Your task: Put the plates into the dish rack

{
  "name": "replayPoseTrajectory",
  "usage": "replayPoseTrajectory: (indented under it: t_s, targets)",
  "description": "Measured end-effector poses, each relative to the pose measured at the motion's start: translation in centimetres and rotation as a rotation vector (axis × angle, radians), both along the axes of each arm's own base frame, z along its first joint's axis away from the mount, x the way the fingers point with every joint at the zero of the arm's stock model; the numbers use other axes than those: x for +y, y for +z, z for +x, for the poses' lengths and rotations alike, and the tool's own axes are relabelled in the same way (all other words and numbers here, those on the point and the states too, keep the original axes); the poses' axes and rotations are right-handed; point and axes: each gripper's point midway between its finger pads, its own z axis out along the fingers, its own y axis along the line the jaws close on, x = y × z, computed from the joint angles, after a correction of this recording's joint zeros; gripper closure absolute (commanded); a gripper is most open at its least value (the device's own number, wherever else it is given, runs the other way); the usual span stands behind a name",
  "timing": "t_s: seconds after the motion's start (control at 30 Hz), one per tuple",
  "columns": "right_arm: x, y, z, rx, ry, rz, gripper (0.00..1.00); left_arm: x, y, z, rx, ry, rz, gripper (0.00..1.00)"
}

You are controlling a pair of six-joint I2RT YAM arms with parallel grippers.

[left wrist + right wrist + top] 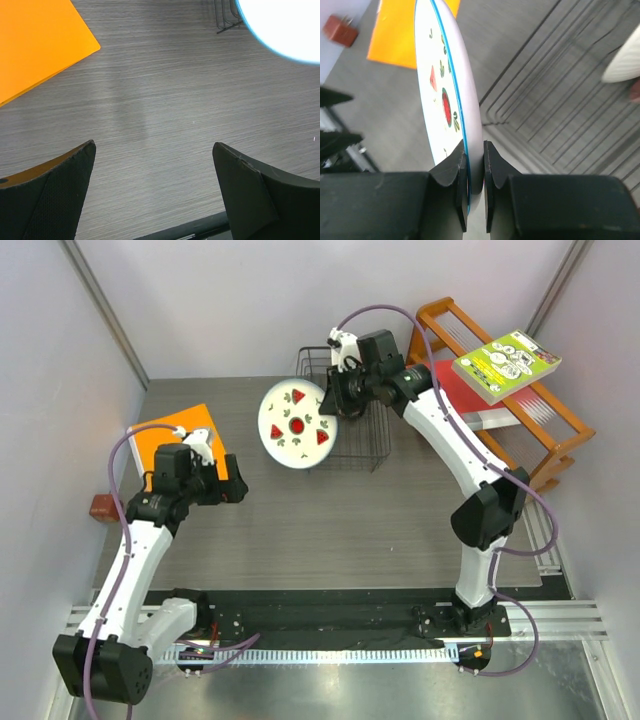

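Observation:
A white plate (297, 424) with red fruit motifs is held up in the air, tilted, by the black wire dish rack (362, 448). My right gripper (335, 400) is shut on its rim. In the right wrist view both fingers pinch the blue-edged plate (442, 75) at the gripper (475, 145), and the rack's wires (555, 115) lie behind it. A cream ribbed rim (625, 60) shows over the rack at the right edge. My left gripper (235, 490) hangs open over bare table, nothing between its fingers (154, 145). The plate's white back (285, 25) shows top right there.
An orange mat (185, 435) lies at the left beside my left arm, with a small brown block (103, 507) near the wall. An orange wooden shelf (545, 435) at the back right carries a green-and-white book (505, 365).

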Motion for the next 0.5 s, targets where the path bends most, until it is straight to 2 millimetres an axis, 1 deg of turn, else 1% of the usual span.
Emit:
replayPoseTrajectory:
  t_s: [0.17,0.33,0.43,0.5]
  targets:
    - [-0.3,-0.9,3.4,-0.043,-0.089,-0.065,0.99,0.1,0.4,-0.2,-0.013,0.009,-0.007,0.0]
    - [-0.8,-1.1,7.6,-0.118,-0.21,-0.128,0.99,0.2,1.2,-0.8,-0.05,0.017,-0.018,0.01]
    - [-1.6,-0.8,10.1,-0.181,-0.308,-0.165,0.99,0.3,0.6,-1.2,-0.039,0.021,-0.02,0.01]
    - [-2.5,-0.5,11.5,-0.224,-0.385,-0.192,0.99,0.4,-0.1,-1.4,-0.022,0.024,-0.019,0.0]
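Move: The right hand already holds the strawberry plate. Its place in the dish rack, left of the standing white plate, is about 14 cm ahead, 2 cm left and 17 cm below. At about that distance ahead and depth stand the white plate, 2 cm to the hand's right, the pink plate, some 6 cm right, and the black plate, some 9 cm right. From the left hand that place lies roughly 27 cm ahead, 19 cm right and 7 cm lower. Keeping its pinch on the strawberry plate's right-hand edge, the right hand carries it forward about 11 cm at nearly constant height, easing slightly right near the end, towards the place beside the white plate. On the way the wrist turns clockwise some 20 degrees and tips up a little. ##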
